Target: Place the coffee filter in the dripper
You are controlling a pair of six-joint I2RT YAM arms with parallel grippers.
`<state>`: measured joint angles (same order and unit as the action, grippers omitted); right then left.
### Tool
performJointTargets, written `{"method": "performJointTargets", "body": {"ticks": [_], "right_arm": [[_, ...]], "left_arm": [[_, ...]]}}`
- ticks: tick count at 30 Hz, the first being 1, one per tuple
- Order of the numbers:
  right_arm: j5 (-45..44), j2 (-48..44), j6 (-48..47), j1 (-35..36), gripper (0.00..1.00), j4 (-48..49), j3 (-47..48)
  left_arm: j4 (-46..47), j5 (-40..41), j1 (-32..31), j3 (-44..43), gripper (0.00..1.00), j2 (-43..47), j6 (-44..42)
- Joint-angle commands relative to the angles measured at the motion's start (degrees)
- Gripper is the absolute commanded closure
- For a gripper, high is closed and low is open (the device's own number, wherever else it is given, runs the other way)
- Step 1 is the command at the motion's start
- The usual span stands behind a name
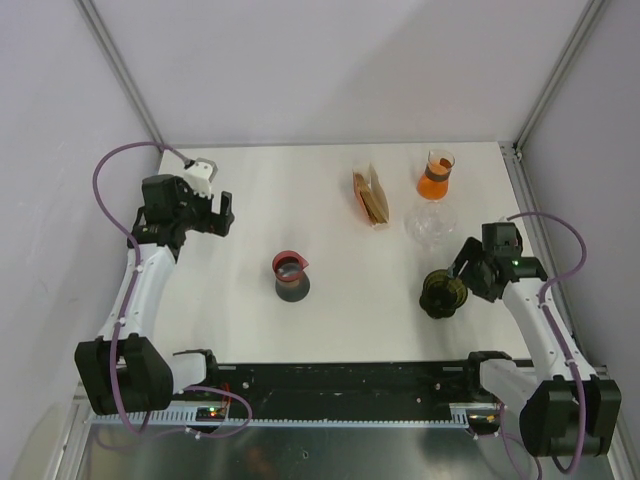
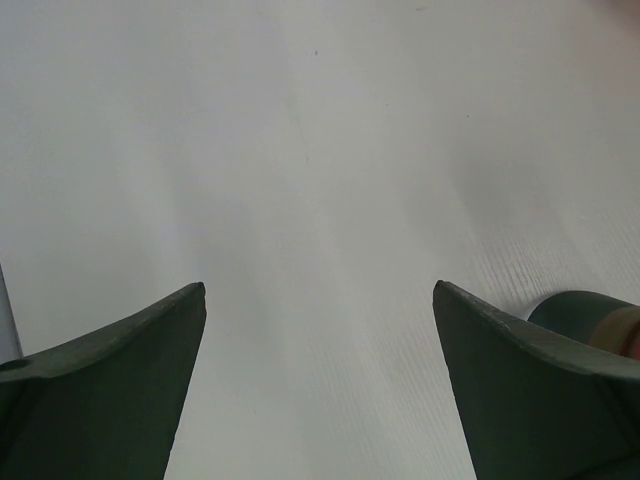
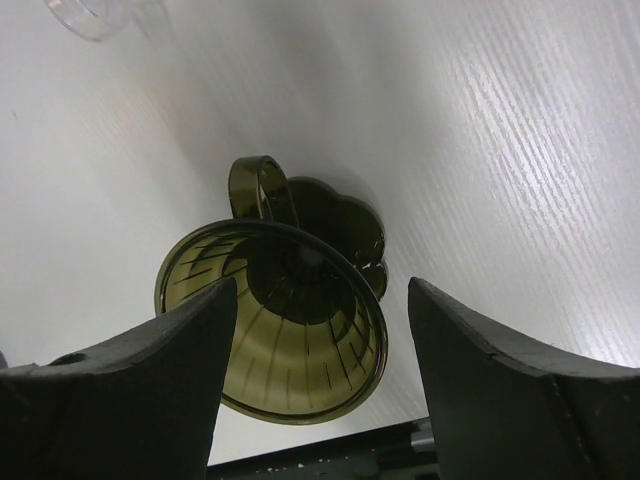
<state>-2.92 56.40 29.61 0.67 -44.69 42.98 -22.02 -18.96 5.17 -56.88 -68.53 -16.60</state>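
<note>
The dripper (image 1: pixel 443 293) is an olive-green translucent ribbed cone with a loop handle (image 3: pixel 258 186), standing on the white table (image 1: pixel 360 290) at the right. My right gripper (image 3: pixel 322 285) is open and straddles it. The left finger (image 3: pixel 160 370) overlaps the dripper's rim (image 3: pixel 300 330), and a gap shows beside the right finger (image 3: pixel 500 380). In the top view my right gripper (image 1: pixel 456 278) sits right at the dripper. The brown coffee filters (image 1: pixel 372 197) stand in a clear holder at the back. My left gripper (image 1: pixel 215 195) is open over bare table (image 2: pixel 320 150) at the far left.
A glass carafe (image 1: pixel 433 205) with an orange lower body and a dark collar stands behind the dripper, next to the filter holder. A grey cup with a red rim (image 1: pixel 290 275) sits mid-table. A dark round object (image 2: pixel 590 315) peeks from behind my left gripper's right finger.
</note>
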Motion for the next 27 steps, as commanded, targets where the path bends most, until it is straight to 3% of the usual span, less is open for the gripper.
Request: {"method": "performJointTargets", "body": {"ticks": [1,10,12,16,18,23,27], "right_arm": [[1.7,1.4,1.8,0.9,0.26,0.5,-0.8],[1.6,4.7,2.2,2.4,0.32,2.0,-1.6],[3.0,5.9,1.6,2.9,0.42,2.5,-1.7],[5.7,7.4,0.6,4.7,0.83,2.7,-1.7],[6.3,7.5,0.6,6.6,0.96,2.1,-1.7],[6.0,4.9,4.7,14.6,1.0,1.1,-1.3],[2.6,0.8,12.5,23.2,1.0,3.7,1.9]], "left_arm": [[0.8,-1.6,0.3,-2.7,0.0,0.4,-1.4],[0.8,-3.6,0.4,-3.1,0.0,0.6,-0.6],[0.8,-3.5,0.3,-3.2,0.0,0.5,-0.5],[0.6,-4.0,0.4,-3.4,0.0,0.7,0.2],[0.2,-4.9,0.3,-3.6,0.0,0.9,0.6],[-1.9,-8.6,0.4,-4.9,0.0,1.3,2.5],[-4.6,-17.4,0.1,-7.4,0.05,1.6,5.5]]}}
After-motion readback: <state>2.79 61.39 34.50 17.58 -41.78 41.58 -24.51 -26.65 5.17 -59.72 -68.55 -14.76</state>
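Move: The dripper stands right below the right hand, its middle some 6 cm to the left, 2 cm back and 6 cm down, with the right side of its rim closest to the open fingers. The clear glass is about 15 cm ahead and 6 cm left of this hand, and the paper filters about 21 cm ahead and 19 cm left. From the left hand, the dripper lies roughly 41 cm right, 15 cm back and 16 cm lower. Down about 3 cm and a little left, the right hand brings its part-open fingers onto the dripper's right rim and shuts them, pinching the wall. It then draws the dripper some 6 cm left, easing up about a centimetre and turning some 15 degrees counter-clockwise. The empty left hand stays open and drifts about 2 cm right and up. ##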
